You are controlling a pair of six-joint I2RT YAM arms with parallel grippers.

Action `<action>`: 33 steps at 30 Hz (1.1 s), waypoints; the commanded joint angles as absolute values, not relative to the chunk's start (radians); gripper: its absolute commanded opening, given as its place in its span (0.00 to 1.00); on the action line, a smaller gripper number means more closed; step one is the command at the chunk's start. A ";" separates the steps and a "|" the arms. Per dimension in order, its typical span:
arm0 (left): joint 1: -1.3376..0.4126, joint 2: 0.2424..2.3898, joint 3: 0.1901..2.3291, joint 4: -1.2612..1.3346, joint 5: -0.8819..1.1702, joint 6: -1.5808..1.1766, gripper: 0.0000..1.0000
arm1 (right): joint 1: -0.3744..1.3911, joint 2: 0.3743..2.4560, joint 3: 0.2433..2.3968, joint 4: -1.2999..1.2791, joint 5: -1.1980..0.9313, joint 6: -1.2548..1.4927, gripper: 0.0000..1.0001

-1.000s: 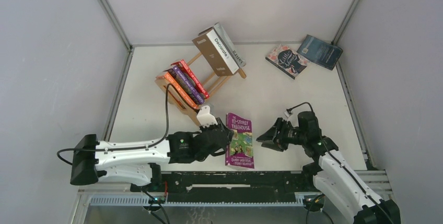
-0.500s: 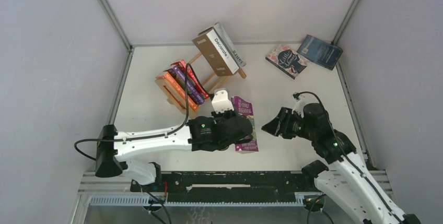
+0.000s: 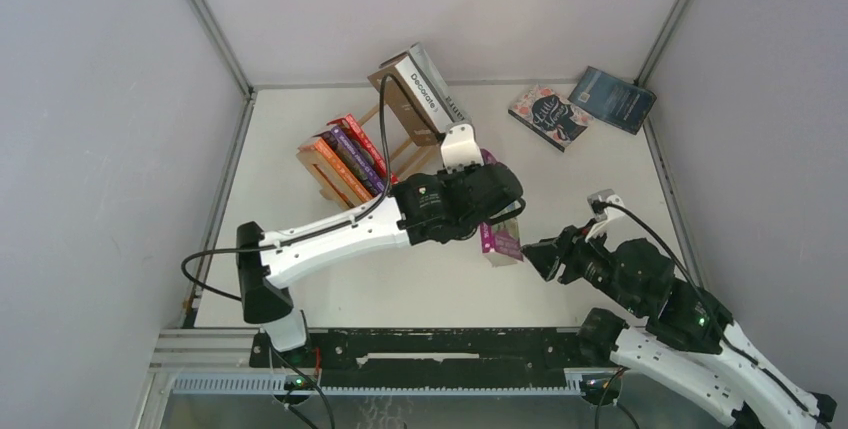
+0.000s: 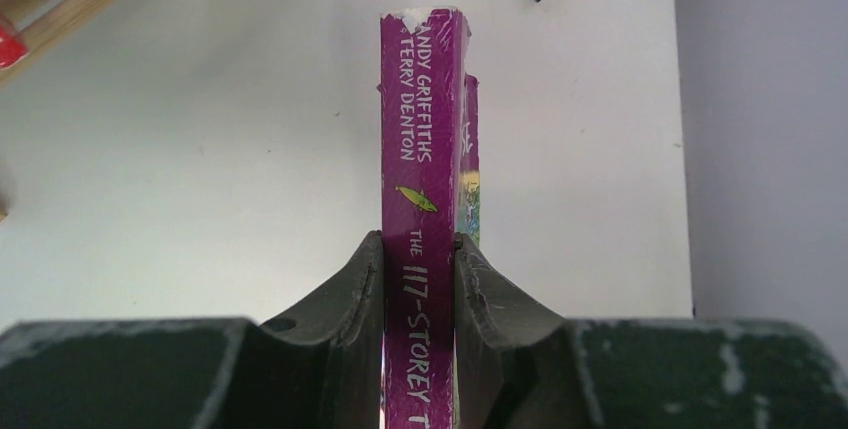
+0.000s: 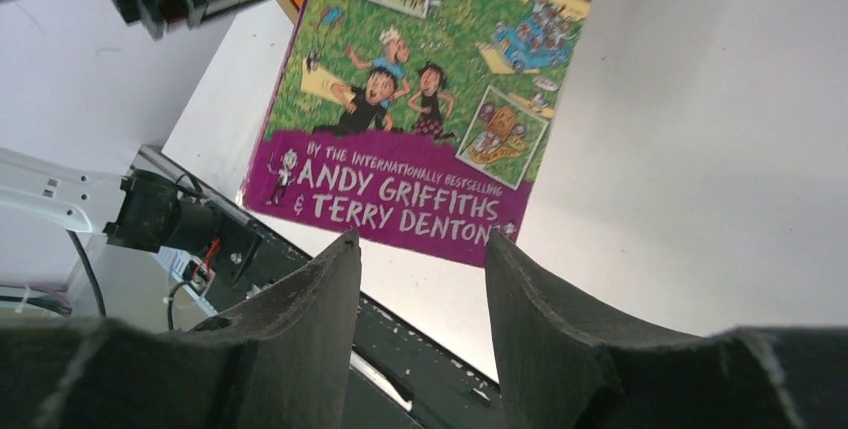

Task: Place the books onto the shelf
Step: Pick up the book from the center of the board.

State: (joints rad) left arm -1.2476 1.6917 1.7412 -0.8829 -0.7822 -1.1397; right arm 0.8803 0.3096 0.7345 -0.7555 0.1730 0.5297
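My left gripper (image 3: 492, 221) is shut on the purple paperback (image 3: 502, 243), held off the table just right of the shelf (image 3: 410, 156). In the left wrist view the jaws (image 4: 420, 241) pinch the book's spine (image 4: 420, 129), which faces the camera. My right gripper (image 3: 536, 258) hangs open and empty just right of the held book. Its wrist view looks across at the illustrated cover (image 5: 430, 89) beyond its fingertips (image 5: 422, 241). Orange, purple and red books (image 3: 350, 159) stand in the shelf. A brown book (image 3: 408, 99) and a grey-white one (image 3: 438, 75) lean at its far end.
Two dark books lie at the back right of the table, a floral one (image 3: 548, 116) and a blue one (image 3: 612, 99) by the right wall. Grey walls close in the left, back and right sides. The black rail (image 3: 430, 344) runs along the near edge.
The left arm has lifted the purple book from the table's front edge and carried it back and to the right, beside the shelf. The right gripper has drawn back to the right and higher.
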 commanded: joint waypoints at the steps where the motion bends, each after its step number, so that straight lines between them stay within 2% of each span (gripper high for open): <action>1: -1.219 1.720 1.889 -0.908 -0.745 -1.110 0.00 | 0.970 0.348 0.800 -0.735 0.330 0.467 0.55; 7: -1.174 1.779 1.978 -0.941 -0.686 -1.120 0.00 | 1.154 0.459 0.863 -0.709 0.519 0.421 0.56; 14: -1.129 1.889 2.182 -1.037 -0.619 -1.105 0.00 | 1.435 0.607 0.945 -0.724 0.832 0.403 0.57; 18: -1.114 1.919 2.230 -1.050 -0.591 -1.108 0.00 | 1.565 0.711 0.999 -0.748 1.006 0.406 0.57; 25: -1.106 1.918 2.236 -1.045 -0.558 -1.115 0.00 | 1.584 0.816 1.027 -0.779 1.125 0.396 0.57; 33: -1.108 1.907 2.234 -1.048 -0.540 -1.118 0.00 | 1.451 0.893 1.028 -0.678 1.053 0.300 0.56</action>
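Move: The treehouse book is already in the left hand's grip, spine uppermost, with its middle about 1 cm ahead of that hand and some 5 cm below it. From the right hand, the book's middle is about 10 cm ahead, 7 cm left and slightly lower. The shelf's gap lies some 15 cm ahead of the left hand, 17 cm left and 18 cm down. The brown Decorate book stands about 10 cm beyond the gap and 4 cm right of it. Leftward and up, about 5 cm each, the open right hand swings in towards the near end of the book, then eases forward some 3 cm. Its wrist rolls left side down by about 30 degrees, turning the fingers to point mostly forward at that end. The left hand keeps its grip and carries the book about 4 cm forward and 3 cm right, tipping down some 10 degrees. ##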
